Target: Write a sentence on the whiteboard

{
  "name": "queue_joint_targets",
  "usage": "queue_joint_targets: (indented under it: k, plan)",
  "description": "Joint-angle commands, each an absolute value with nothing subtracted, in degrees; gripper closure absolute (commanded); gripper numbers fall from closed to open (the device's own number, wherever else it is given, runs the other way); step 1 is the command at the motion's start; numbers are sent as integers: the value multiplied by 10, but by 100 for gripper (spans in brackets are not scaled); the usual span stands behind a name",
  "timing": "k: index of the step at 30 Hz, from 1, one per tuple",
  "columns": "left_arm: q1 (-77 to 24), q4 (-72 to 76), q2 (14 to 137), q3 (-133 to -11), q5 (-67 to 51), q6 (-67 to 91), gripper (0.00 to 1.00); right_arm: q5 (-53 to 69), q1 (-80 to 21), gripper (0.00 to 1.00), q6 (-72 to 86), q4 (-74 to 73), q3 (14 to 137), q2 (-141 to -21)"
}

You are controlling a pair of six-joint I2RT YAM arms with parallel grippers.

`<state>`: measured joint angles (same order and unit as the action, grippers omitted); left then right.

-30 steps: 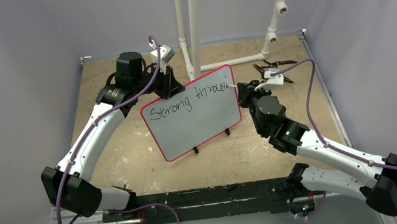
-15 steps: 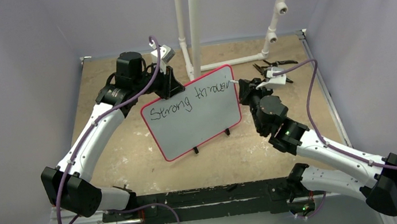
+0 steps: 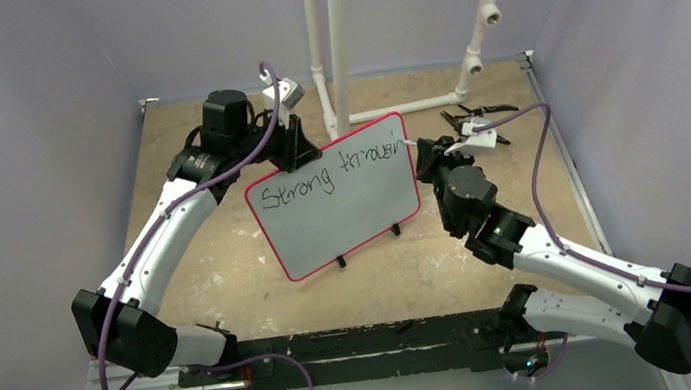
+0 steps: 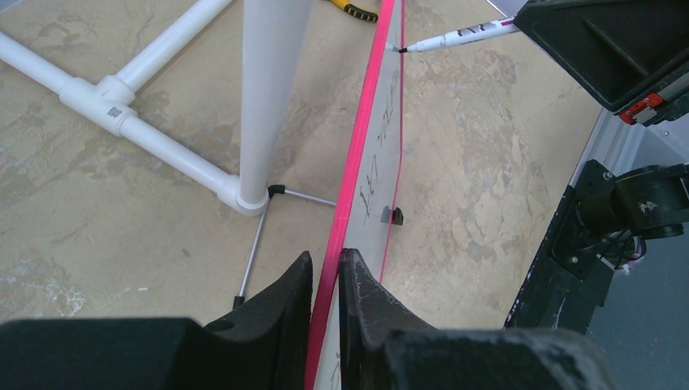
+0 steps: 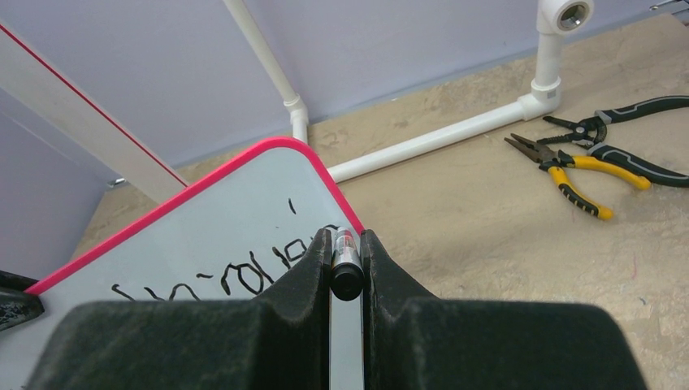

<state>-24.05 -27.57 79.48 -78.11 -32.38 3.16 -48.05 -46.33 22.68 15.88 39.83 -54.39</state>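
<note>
The whiteboard, pale with a red border, stands tilted on two small black feet mid-table. My left gripper is shut on its top edge; in the left wrist view the fingers pinch the red rim. The sentence is one line of black writing, "Strong" and part of a second word, also seen as writing in the right wrist view. My right gripper is shut on a black marker. The marker tip touches the board's upper right corner.
A white PVC pipe frame stands behind the board, its upright close to the back face. Yellow-handled pliers and a dark-handled tool lie on the table to the right. The board's wire stand rests on the tabletop.
My right arm has shifted slightly with the marker at the end of the written line. The board and the left arm have stayed put.
</note>
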Motion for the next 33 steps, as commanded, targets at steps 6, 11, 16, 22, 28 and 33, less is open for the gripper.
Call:
queue_joint_targets:
  k: [6,11,16,22,28,33]
  plan:
    - [-242,-315,819,-774,-306,22,100,-472,-461,100,269,113,395,-538]
    - [-242,-313,821,-777,-303,24,100,-469,-461,100,270,108,396,-540]
    - [-242,-311,821,-780,-300,27,100,-468,-461,100,267,107,400,-541]
    - [-242,-307,820,-779,-293,38,100,-450,-461,100,264,99,403,-525]
    - [-242,-300,814,-783,-258,64,84,-412,-461,100,256,71,426,-505]
    - [-242,-290,798,-785,-204,94,51,-342,-461,100,265,25,442,-471]
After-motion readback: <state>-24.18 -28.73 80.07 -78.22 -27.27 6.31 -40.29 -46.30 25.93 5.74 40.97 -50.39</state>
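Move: Just in front of the right hand, at the held marker's tip, lies the unfinished last letter of "through": about 5 cm ahead and 3 cm left, level with the hand. The board's upper right corner is roughly 6 cm ahead, 3 cm left and 6 cm up; the yellow pliers lie some 15 cm ahead, 17 cm right and 28 cm below. From the left hand, which pinches the board's top edge at its fingertips, that letter is about 20 cm right, 5 cm ahead and 3 cm lower. Drawing the last leg of the "h", the right hand slides the marker tip down the whiteboard by about 1.5 cm, pauses, then backs the tip off the board, going back and left by about 1 cm each and up 1 cm, while turning slightly counter-clockwise. The left hand holds the top edge until near the end, when its fingers start spreading and it shifts about 1 cm down, left and forward, also turning counter-clockwise. ##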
